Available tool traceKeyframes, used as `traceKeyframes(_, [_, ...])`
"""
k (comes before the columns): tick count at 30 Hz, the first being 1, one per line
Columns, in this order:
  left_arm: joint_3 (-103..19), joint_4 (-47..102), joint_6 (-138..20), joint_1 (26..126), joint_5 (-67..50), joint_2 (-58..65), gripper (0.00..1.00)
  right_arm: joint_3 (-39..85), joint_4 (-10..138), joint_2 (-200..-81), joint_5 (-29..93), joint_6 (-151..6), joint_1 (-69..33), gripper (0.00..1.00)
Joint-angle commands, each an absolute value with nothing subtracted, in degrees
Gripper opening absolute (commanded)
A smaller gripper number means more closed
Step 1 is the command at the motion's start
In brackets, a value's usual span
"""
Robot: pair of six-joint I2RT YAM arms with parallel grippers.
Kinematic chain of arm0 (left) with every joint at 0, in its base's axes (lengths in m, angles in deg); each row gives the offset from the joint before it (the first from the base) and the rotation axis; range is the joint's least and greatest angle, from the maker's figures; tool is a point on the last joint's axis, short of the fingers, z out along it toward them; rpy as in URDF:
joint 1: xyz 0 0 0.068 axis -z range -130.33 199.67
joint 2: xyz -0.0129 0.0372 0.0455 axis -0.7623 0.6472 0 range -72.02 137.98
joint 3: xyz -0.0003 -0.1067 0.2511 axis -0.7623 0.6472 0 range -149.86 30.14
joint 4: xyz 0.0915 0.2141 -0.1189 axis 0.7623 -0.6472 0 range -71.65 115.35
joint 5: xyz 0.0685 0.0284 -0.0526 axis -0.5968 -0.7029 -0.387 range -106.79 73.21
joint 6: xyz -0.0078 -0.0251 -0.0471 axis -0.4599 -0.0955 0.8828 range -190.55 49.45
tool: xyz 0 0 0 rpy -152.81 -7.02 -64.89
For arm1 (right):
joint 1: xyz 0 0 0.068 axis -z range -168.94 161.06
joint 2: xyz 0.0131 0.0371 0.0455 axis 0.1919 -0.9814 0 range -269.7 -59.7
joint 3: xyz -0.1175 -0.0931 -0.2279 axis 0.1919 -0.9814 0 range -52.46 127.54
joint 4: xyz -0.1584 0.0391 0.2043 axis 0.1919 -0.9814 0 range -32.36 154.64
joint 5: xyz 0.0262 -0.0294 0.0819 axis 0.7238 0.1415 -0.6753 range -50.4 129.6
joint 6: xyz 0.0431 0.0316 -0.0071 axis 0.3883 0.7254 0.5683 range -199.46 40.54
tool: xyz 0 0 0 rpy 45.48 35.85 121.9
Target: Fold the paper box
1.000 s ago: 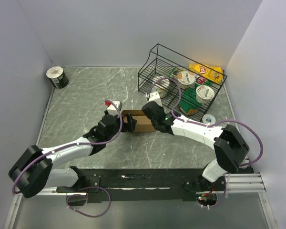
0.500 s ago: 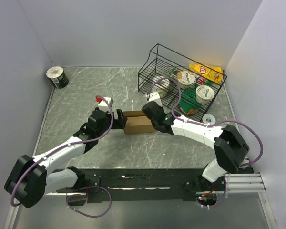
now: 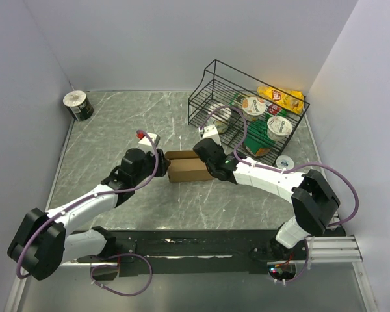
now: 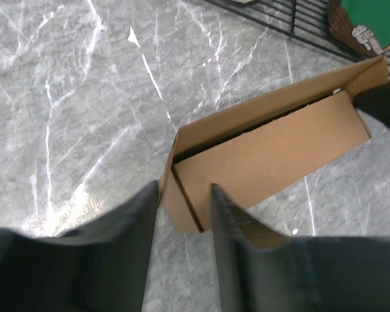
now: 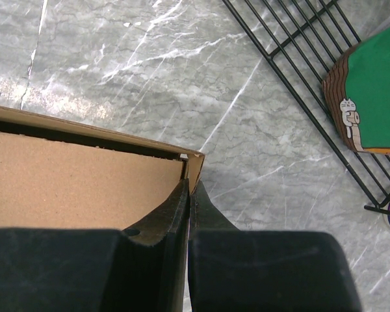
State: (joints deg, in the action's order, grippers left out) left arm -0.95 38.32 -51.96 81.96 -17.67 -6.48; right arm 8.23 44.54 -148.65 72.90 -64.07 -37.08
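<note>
The paper box (image 3: 190,168) is a shallow brown cardboard mailer lying on the table, its lid lowered, with a dark slit still showing along the far edge (image 4: 260,123). My left gripper (image 3: 161,164) is at the box's left end. Its jaws stand partly open around that end corner (image 4: 184,195), one finger outside the end wall and the other over the lid. My right gripper (image 5: 190,188) is shut on the thin upright wall at the box's right end (image 5: 196,166). The box's underside is hidden.
A black wire basket (image 3: 208,97) at the back right holds cups and snack packets. A dark tub (image 3: 77,105) sits in the far left corner. A small round disc (image 3: 285,162) lies right of the box. Grey walls close in on three sides.
My left gripper drew back from over the box to its left end, and its jaws narrowed from wide open. The right gripper kept still on the right wall.
</note>
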Motion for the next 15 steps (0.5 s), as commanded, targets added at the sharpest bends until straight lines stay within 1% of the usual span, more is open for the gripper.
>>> traceKeyframes(1, [-4.49, 40.38, -53.14, 81.75, -16.61, -5.58, 0.36, 8.19, 46.27, -146.54, 73.17, -63.82, -37.45, 0.0])
traceKeyframes(5, [-5.11, 39.85, -52.01, 81.66, -16.61, -4.35, 0.27, 8.01, 46.27, -146.45, 73.17, -63.82, -37.45, 0.0])
traceKeyframes(6, [-5.19, 39.85, -51.65, 81.75, -16.61, -4.08, 0.23, 8.01, 46.36, -146.45, 73.17, -63.91, -37.45, 0.0])
traceKeyframes(9, [-5.54, 39.77, -49.98, 81.66, -16.61, -3.73, 0.17, 7.92, 46.36, -146.45, 73.09, -63.91, -37.45, 0.0])
traceKeyframes(13, [-6.51, 39.15, -48.31, 81.75, -16.52, -2.76, 0.15, 7.92, 46.44, -146.63, 73.0, -63.91, -37.45, 0.0])
traceKeyframes(15, [-6.69, 38.89, -48.13, 81.75, -18.28, -2.24, 0.13, 7.75, 46.62, -146.45, 73.0, -63.82, -37.54, 0.0])
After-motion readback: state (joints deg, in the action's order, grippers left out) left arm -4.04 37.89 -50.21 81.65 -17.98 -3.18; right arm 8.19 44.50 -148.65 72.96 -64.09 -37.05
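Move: The paper box's left end wall stands between the left hand's open fingers, its middle about 1 cm ahead, 1 cm to the right and 2 cm below. The box's right end wall lies some 16 cm to the left hand's right and about level ahead; the green bag is roughly 32 cm right and 9 cm ahead. From the right hand, which already pinches the right end, the left end wall is about 16 cm to the left, level ahead, 2 cm below. The left hand eases forward about 1 cm, closing to pinch the box's left end wall; the right keeps hold. ##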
